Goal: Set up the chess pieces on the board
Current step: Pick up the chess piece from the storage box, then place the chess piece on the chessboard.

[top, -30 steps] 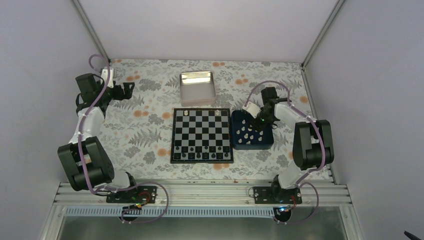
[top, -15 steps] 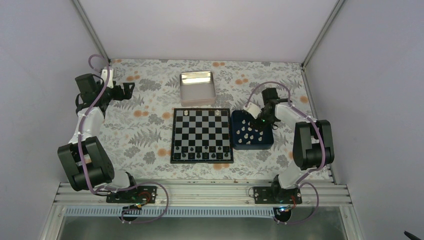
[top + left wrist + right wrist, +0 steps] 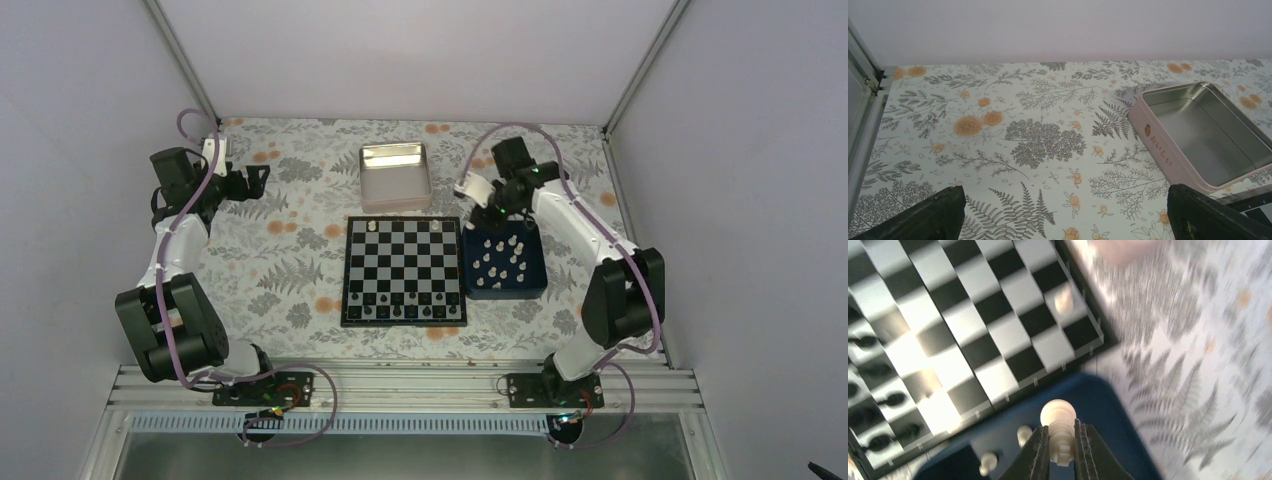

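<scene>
The black-and-white board point(image 3: 404, 268) lies mid-table with two cream chess pieces point(image 3: 372, 226) on its far row. Several more cream pieces point(image 3: 497, 260) stand in the dark blue tray point(image 3: 535, 285) to its right. My right gripper point(image 3: 495, 220) hangs over the tray's far-left corner. In the right wrist view this gripper point(image 3: 1062, 440) is shut on a cream chess piece point(image 3: 1059, 416), held above the blue tray point(image 3: 1103, 405) beside the board's corner point(image 3: 973, 340). My left gripper point(image 3: 255, 180) stands open at the far left; nothing lies between its fingertips point(image 3: 1066, 210).
An empty silver tin point(image 3: 394, 176) sits behind the board and also shows in the left wrist view as the tin point(image 3: 1208, 135). Small dark pieces point(image 3: 405, 312) line the board's near row. The cloth is floral; grey walls close in both sides.
My right gripper has shut on a cream piece in the blue tray and carried it up and toward the tray's far-left corner. The left arm has not moved.
</scene>
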Robot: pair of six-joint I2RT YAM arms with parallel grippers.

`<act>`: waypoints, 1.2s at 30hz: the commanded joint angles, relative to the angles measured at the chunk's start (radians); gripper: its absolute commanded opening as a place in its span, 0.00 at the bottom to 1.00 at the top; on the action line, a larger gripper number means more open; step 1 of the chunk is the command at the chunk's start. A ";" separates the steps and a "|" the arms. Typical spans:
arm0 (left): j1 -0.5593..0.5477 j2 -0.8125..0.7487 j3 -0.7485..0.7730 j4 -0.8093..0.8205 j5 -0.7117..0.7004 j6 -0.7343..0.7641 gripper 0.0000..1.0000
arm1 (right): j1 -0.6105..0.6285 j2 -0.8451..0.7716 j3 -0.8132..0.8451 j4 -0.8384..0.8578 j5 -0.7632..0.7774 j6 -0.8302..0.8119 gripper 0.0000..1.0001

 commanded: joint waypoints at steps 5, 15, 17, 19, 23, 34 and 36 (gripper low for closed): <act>0.007 0.007 -0.006 0.001 0.023 0.012 1.00 | 0.212 0.223 0.396 -0.138 0.031 0.022 0.04; 0.007 0.003 -0.007 0.001 0.015 0.014 1.00 | 0.327 0.522 0.690 -0.190 0.082 -0.004 0.05; 0.007 0.005 -0.006 0.001 0.016 0.014 1.00 | 0.340 0.566 0.729 -0.193 0.084 -0.007 0.05; 0.007 0.004 -0.006 0.003 0.014 0.014 1.00 | 0.352 0.601 0.768 -0.196 0.085 -0.007 0.05; 0.007 0.002 -0.008 0.005 0.014 0.014 1.00 | 0.373 0.656 0.801 -0.196 0.097 -0.009 0.05; 0.007 -0.001 -0.010 0.008 0.019 0.014 1.00 | 0.385 0.736 0.849 -0.198 0.118 -0.013 0.06; 0.007 -0.001 -0.011 0.007 0.021 0.013 1.00 | 0.385 0.742 0.849 -0.197 0.121 -0.013 0.06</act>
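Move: The white chess piece already pinched in the right fingers is bound for the empty e square of the far row, about 20 cm to the left, 5 cm ahead and some 11 cm below this hand. Along that row, one standing white piece is about 7 cm to the left of the square, another 11 cm to its right; the pink box lies some 14 cm beyond it. The storage box is 10 cm right and 5 cm back of the hand. From the left hand, the square is about 35 cm right, 4 cm back and 20 cm lower. The held white piece is swept about 20 cm left and some 5 cm forward by the right arm, away from the storage box and over the board's far row. The hand first rises about 6 cm, then sinks some 12 cm, slowing above the e square, and turns about 20 degrees counter-clockwise. The fingers keep their pinch throughout. ##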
